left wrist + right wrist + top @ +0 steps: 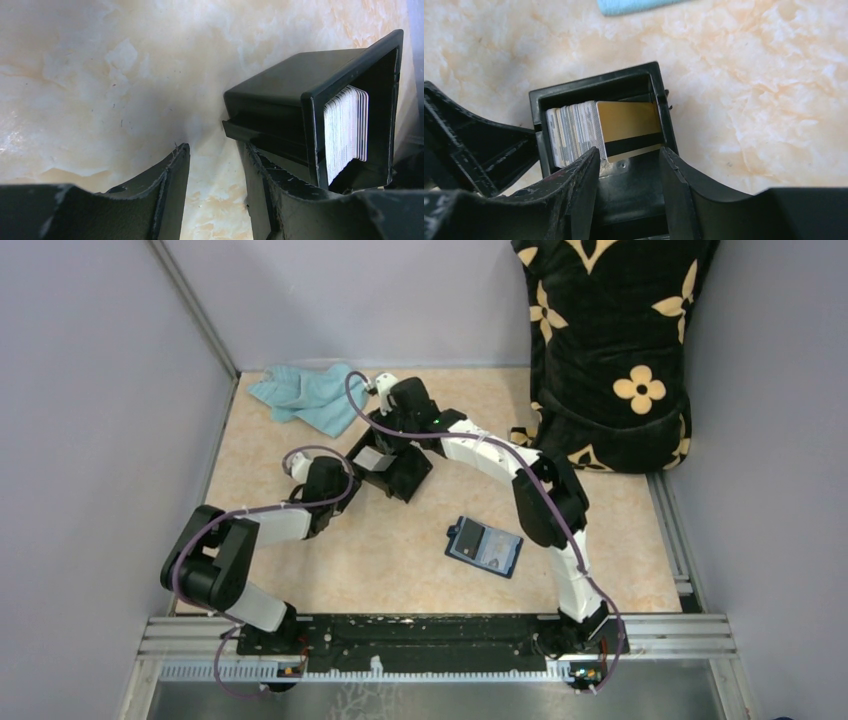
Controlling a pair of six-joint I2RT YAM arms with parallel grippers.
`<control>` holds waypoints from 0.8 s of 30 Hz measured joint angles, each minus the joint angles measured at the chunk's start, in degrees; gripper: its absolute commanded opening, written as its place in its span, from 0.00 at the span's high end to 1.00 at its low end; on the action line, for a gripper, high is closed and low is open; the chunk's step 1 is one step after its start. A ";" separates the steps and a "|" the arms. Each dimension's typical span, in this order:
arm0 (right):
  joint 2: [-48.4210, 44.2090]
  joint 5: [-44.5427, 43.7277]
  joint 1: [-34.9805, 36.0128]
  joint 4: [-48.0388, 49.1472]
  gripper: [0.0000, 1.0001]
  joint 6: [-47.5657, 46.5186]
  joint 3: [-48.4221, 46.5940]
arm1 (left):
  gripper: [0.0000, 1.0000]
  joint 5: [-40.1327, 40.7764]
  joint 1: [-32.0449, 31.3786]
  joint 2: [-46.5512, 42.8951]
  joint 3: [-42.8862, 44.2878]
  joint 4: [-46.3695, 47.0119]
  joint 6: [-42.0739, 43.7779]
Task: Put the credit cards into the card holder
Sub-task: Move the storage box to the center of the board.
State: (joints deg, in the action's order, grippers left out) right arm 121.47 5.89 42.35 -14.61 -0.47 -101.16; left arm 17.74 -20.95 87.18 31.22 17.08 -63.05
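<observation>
The credit cards stand on edge in a black open-topped box point(392, 470): a pale grey-white stack point(574, 131) and one orange-yellow card point(629, 120) with a dark stripe. My right gripper point(630, 155) hangs open over the box, and the orange card stands below its fingertips, ungripped. My left gripper point(216, 147) is open beside the box point(280, 95), with only bare table between its fingers. Its right finger lies against the box's side. The navy card holder point(484, 546) lies flat to the right, away from both grippers.
A light blue cloth point(310, 395) lies at the back left of the marbled table point(400, 560). A black cushion with cream flowers point(610, 350) leans in the back right corner. Grey walls close in the sides.
</observation>
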 measured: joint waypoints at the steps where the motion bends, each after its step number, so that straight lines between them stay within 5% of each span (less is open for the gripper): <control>1: -0.50 0.00 -0.07 0.15 0.52 -0.11 0.00 | 0.48 -0.07 0.00 0.22 0.17 0.04 0.07; 24: 4.02 1.86 -4.28 -0.24 0.55 -1.86 -1.03 | 0.48 -1.79 0.11 4.20 3.80 0.96 1.44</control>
State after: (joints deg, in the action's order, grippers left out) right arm 125.49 7.75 38.06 -14.85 -2.33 -102.19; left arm 15.94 -20.84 91.37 35.03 18.04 -61.60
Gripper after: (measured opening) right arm 0.471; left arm 0.517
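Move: The storage box lies against my left hand: its middle is about 8 cm to the right, 3 cm ahead and roughly level, with the stack of cards some 4 cm right and 4 cm ahead. From my right hand, above the box, its middle is about 4 cm back, 2 cm right and 9 cm down; the card stack is 2 cm back and 2 cm left, and the teal towel 10 cm ahead and 13 cm left. I hop my right hand over the box's far right long wall: it rises about 2.5 cm while going some 3 cm forward and 3 cm right, then sinks 5 to 6 cm so the half-open fingers straddle that wall. Meanwhile my left hand, still against the near left side, creeps about 2 cm forward and right into the box, its opening unchanged. ##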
